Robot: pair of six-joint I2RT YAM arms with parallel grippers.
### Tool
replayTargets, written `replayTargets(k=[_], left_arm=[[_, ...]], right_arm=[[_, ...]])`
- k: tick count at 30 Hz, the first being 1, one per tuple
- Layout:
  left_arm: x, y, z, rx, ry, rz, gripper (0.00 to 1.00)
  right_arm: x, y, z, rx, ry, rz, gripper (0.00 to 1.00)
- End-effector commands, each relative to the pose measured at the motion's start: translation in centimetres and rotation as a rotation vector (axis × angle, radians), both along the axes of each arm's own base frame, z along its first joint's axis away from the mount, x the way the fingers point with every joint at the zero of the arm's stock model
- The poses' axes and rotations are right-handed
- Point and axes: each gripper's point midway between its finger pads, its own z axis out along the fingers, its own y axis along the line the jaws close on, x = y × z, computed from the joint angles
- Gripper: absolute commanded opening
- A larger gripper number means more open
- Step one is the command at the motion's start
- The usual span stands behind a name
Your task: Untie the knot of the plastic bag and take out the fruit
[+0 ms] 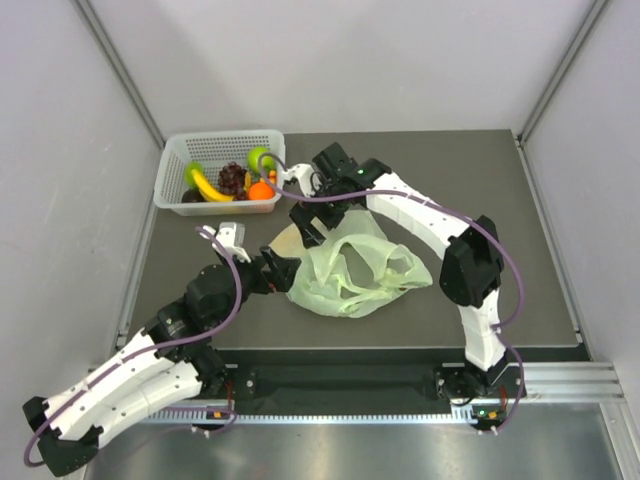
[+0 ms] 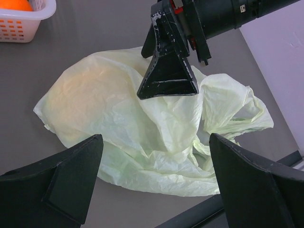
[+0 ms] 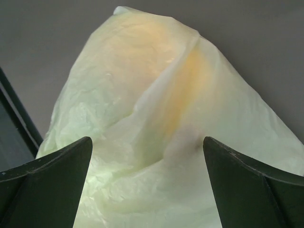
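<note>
The pale green plastic bag [image 1: 352, 272] lies flattened and crumpled mid-table, its handle loops [image 1: 395, 268] loose at the right end. The knot is out of view. Fruit sits in the white basket [image 1: 175, 160]: a small orange [image 1: 261, 190] and a yellow banana bunch [image 1: 208, 185]. My left gripper [image 1: 275, 272] hovers open at the bag's left edge, the bag [image 2: 142, 137] lying beyond its fingers, nothing between them. My right gripper [image 1: 308, 222] hangs open just above the bag's far-left part [image 3: 152, 118]. A tan-orange tint [image 3: 185, 90] shows through the plastic there.
The basket stands at the back left and also holds dark purple grapes [image 1: 232, 178] and a light green apple [image 1: 260, 158]. Its corner with the orange [image 2: 16, 4] shows in the left wrist view. The table's near edge [image 2: 223, 209] runs just in front of the bag.
</note>
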Motion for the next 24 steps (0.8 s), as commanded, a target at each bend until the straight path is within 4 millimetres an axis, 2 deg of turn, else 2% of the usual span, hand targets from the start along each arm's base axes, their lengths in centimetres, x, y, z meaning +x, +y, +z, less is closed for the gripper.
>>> replayTargets(k=[1, 4, 5, 6, 7, 9, 12, 13, 15, 16, 18, 20, 21, 23, 24], left_arm=[[0.1, -0.1, 1.1, -0.051, -0.036, 0.006, 0.98], [0.1, 0.0, 0.9, -0.057, -0.036, 0.009, 0.97], [0.1, -0.1, 1.0, -0.061, -0.037, 0.008, 0.97], [0.0, -0.1, 0.9, -0.061, -0.037, 0.006, 0.97], [0.0, -0.1, 0.8, -0.06, -0.034, 0.006, 0.97], [0.0, -0.1, 0.8, -0.064, -0.035, 0.004, 0.96], [-0.1, 0.1, 0.9, -0.065, -0.038, 0.005, 0.96], [-0.2, 0.2, 1.0, -0.067, -0.041, 0.008, 0.96], [-0.2, 0.4, 1.2, -0.07, -0.044, 0.011, 0.95], [-0.3, 0.4, 1.1, -0.069, -0.045, 0.01, 0.95], [-0.3, 0.5, 1.2, -0.072, -0.045, 0.011, 0.95], [-0.4, 0.5, 1.2, -0.073, -0.045, 0.006, 0.95], [-0.4, 0.4, 1.2, -0.075, -0.044, 0.005, 0.95], [-0.5, 0.2, 1.4, -0.077, -0.045, -0.007, 0.95], [-0.5, 0.1, 1.4, -0.076, -0.045, -0.015, 0.95]], right_arm=[[-2.2, 1.9, 1.8, 0.072, 0.04, 0.051, 1.0], [-1.5, 2.0, 0.8, 0.02, 0.003, 0.01, 1.0], [-1.2, 2.2, -0.1, -0.001, 0.008, -0.016, 1.0], [-0.5, 2.1, -0.4, -0.015, -0.004, -0.044, 0.97], [0.1, 2.5, 0.0, -0.008, -0.017, -0.062, 0.91], [1.0, 2.7, -0.9, -0.036, -0.021, -0.104, 0.85], [2.0, 3.0, -1.4, -0.055, -0.026, -0.14, 0.65], [2.3, 3.3, -1.0, -0.048, -0.029, -0.151, 0.48], [2.8, 3.2, -1.5, -0.065, -0.036, -0.167, 0.32], [3.0, 3.1, -1.2, -0.066, -0.044, -0.183, 0.15], [3.6, 2.8, -0.7, -0.066, -0.074, -0.214, 0.01], [4.5, 2.1, 0.7, -0.033, -0.114, -0.265, 0.0], [4.5, 1.5, 0.4, -0.035, -0.102, -0.316, 0.0], [5.9, 0.2, 3.5, 0.033, -0.163, -0.409, 0.0], [5.6, -0.8, 2.8, 0.032, -0.135, -0.459, 0.0]])
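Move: The film to be pinched, on the bag's far left part, is about 2 cm ahead of the right hand, 3 cm to its left and 4 cm below. The hidden fruit lump lies 2 cm ahead, 6 cm left and lower; the basket orange is 12 cm ahead, 12 cm left; the loose handles are 8 cm back, 9 cm right. From the left hand the film is some 12 cm ahead, 6 cm right, 10 cm below. The right hand dips about 4 cm, going forward and left, and closes its open fingers, pinching the bag's film. ##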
